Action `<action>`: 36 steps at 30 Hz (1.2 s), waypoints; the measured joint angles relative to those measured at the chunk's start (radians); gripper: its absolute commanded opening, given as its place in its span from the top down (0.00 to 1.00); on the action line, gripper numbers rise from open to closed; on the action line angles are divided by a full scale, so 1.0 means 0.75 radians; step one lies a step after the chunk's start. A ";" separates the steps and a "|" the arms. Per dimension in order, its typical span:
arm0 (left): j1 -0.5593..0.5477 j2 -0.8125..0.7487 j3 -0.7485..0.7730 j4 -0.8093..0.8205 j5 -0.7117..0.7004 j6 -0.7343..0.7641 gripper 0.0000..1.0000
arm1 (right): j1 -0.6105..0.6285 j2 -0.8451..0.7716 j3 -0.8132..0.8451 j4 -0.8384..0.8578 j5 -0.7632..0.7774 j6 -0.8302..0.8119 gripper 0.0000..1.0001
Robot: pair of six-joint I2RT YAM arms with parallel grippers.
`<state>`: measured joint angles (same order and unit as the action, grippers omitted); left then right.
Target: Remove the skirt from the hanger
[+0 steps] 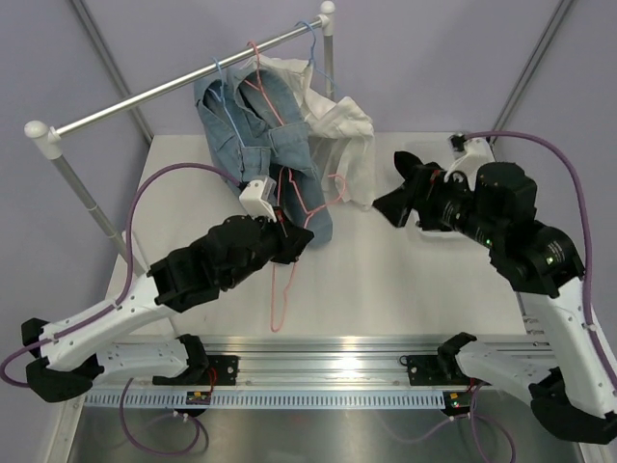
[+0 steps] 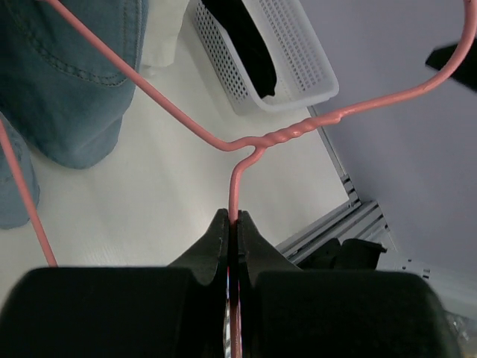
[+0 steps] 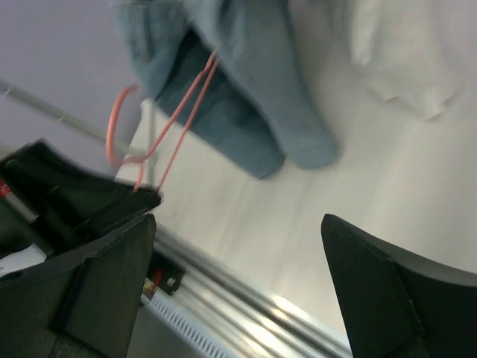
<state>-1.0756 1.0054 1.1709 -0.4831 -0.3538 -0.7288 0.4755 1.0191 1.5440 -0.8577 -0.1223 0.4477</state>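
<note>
My left gripper is shut on the thin pink wire hanger and holds it bare over the table, in front of the jeans. In the left wrist view the jaws pinch the wire just below the hanger's twisted neck. The black skirt lies in a white basket; in the top view my right arm hides it. My right gripper is open and empty, above the table right of the hanger. In the right wrist view the hanger shows at upper left.
Blue jeans and a white shirt hang from a rail at the back, on light-blue hangers; another pink wire shows among the jeans. The basket's edge shows under my right arm. A metal rail runs along the near edge.
</note>
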 measured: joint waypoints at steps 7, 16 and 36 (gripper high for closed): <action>-0.178 0.003 0.010 0.005 -0.398 -0.128 1.00 | 0.595 -0.106 -0.233 -0.016 0.148 0.224 0.10; -0.266 0.061 0.127 -0.106 -0.775 -0.243 1.00 | 1.145 0.033 -0.172 -0.007 0.517 0.381 0.12; -0.276 0.167 0.255 -0.381 -0.927 -0.393 1.00 | 1.345 0.233 -0.211 0.243 0.848 0.366 0.32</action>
<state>-1.2823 1.1305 1.3621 -0.7692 -1.0492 -1.0233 1.4841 1.1942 1.3861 -0.6754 0.5140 0.7219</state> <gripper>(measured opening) 0.028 0.692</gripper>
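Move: The left fingers already pinch the bare pink hanger; its lower end dangles about 9 cm back, 4 cm to the left and 6 cm below them. From the right hand, open and empty, that end lies some 20 cm left, 16 cm back and 10 cm lower. The jeans hang about 13 cm ahead of the left hand and 5 cm to its left, roughly level. The basket sits some 14 cm to the right hand's right, 3 cm ahead and 27 cm below. Right hand sweeps 18 cm left, back and down, part-closing towards the hanger the left holds and turns counter-clockwise. ##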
